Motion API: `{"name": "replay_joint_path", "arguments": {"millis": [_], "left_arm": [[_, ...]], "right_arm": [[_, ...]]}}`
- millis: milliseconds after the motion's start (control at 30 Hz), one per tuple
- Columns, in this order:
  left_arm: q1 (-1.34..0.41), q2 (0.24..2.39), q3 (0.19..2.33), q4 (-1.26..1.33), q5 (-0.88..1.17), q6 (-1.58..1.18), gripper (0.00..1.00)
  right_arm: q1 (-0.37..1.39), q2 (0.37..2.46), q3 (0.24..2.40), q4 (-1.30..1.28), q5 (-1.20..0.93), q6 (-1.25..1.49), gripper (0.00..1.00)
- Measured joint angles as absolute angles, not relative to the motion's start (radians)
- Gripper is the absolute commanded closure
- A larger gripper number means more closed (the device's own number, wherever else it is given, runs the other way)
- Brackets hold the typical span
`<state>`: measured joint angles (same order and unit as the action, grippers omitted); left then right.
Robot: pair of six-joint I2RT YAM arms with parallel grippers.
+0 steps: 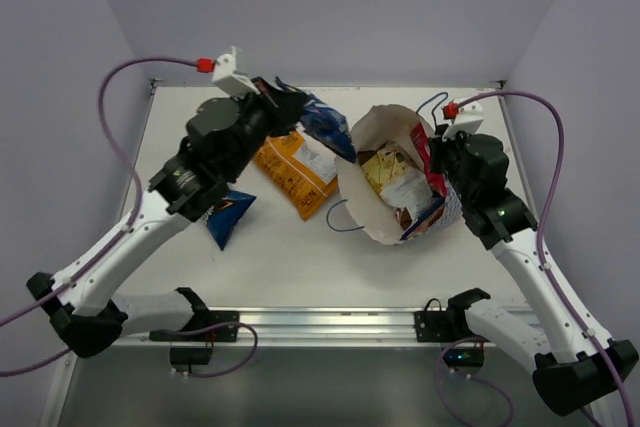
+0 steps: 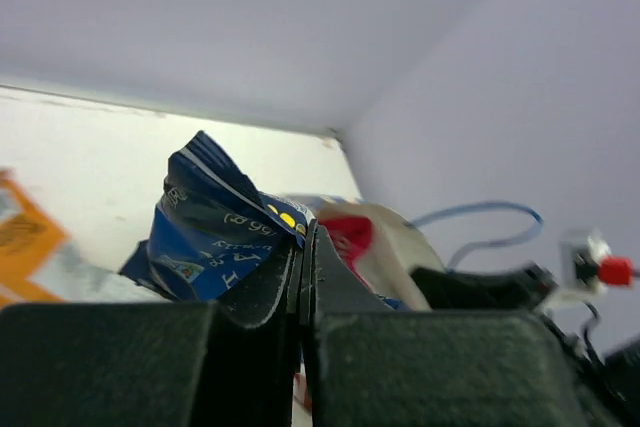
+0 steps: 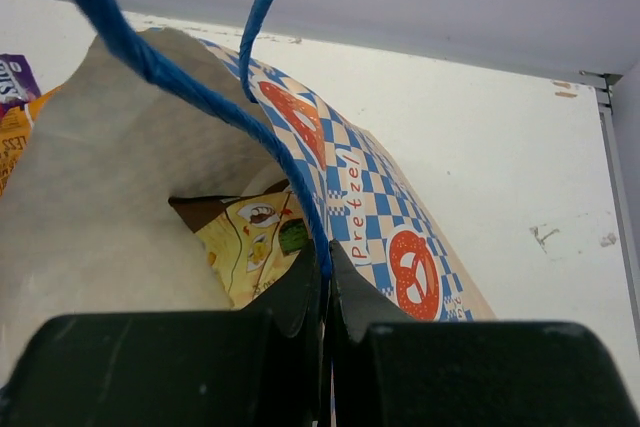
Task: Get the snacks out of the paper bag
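Observation:
The paper bag [image 1: 362, 187] lies tilted on the table with its mouth open, its checked outside [image 3: 385, 217] showing in the right wrist view. My right gripper [image 3: 328, 265] is shut on its rim, right where a blue cord handle [image 3: 150, 62] meets it. Inside lie a yellow-and-brown packet [image 3: 250, 247] and a red one [image 2: 346, 231], among other snacks. My left gripper [image 2: 304, 247] is shut on a dark blue packet [image 2: 215, 232], just left of the bag's mouth at the back [image 1: 325, 125]. An orange packet [image 1: 290, 172] and another dark blue packet [image 1: 228, 215] lie on the table.
A purple packet's corner [image 3: 15, 77] shows beyond the bag's far side. A loose cord handle [image 1: 335, 217] trails on the table in front of the bag. White walls close the table at the back and sides.

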<state>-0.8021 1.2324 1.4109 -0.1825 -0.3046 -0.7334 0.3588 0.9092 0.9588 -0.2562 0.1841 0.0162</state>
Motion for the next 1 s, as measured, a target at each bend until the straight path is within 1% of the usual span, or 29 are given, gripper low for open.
{"name": "replay_joint_path", "arguments": {"millis": [100, 200, 300, 333, 367, 467, 700, 833, 1000], "left_arm": [[-0.669, 1.123, 1.395, -0.274, -0.352, -0.675, 1.00], [-0.541, 1.047, 1.356, -0.357, -0.447, -0.601, 1.00], [-0.422, 1.036, 1.330, -0.415, -0.504, -0.520, 1.00], [-0.406, 1.044, 1.328, -0.426, -0.517, -0.498, 1.00], [-0.347, 1.061, 1.327, -0.436, -0.533, -0.473, 1.00], [-0.213, 1.135, 1.303, -0.444, -0.569, -0.415, 1.00], [0.068, 1.325, 1.194, -0.442, -0.554, -0.372, 1.00], [0.139, 1.473, 1.198, -0.405, -0.504, -0.371, 1.00], [0.147, 1.765, 1.370, -0.398, -0.393, -0.376, 1.00]], "right_arm": [[0.359, 0.909, 0.959, -0.257, 0.192, 0.017, 1.00], [0.359, 0.909, 0.959, -0.258, 0.191, 0.018, 1.00], [0.359, 0.909, 0.959, -0.258, 0.188, 0.020, 1.00], [0.359, 0.909, 0.959, -0.258, 0.187, 0.020, 1.00], [0.359, 0.909, 0.959, -0.258, 0.185, 0.021, 1.00], [0.359, 0.909, 0.959, -0.258, 0.177, 0.023, 1.00], [0.359, 0.894, 0.948, -0.257, 0.155, 0.027, 1.00], [0.359, 0.892, 0.940, -0.253, 0.139, 0.027, 1.00], [0.359, 0.899, 0.938, -0.245, 0.139, 0.027, 1.00]]}}
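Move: The left hand, already pinching the second blue chip bag, is bound for the bare far-left stretch of table, about 39 cm to its left, 13 cm ahead and 40 cm below. About level with that, the purple candy bag is 24 cm ahead and 23 cm left of the hand, the first blue bag 23 cm left and straight abeam, the orange bag 14 cm ahead and 3 cm left. From the right hand, the spot lies some 70 cm left, 11 cm ahead and 28 cm below. Left hand swings its held blue bag 40 cm left, then down 30 cm beside the candy bag, fingers tipping down. ##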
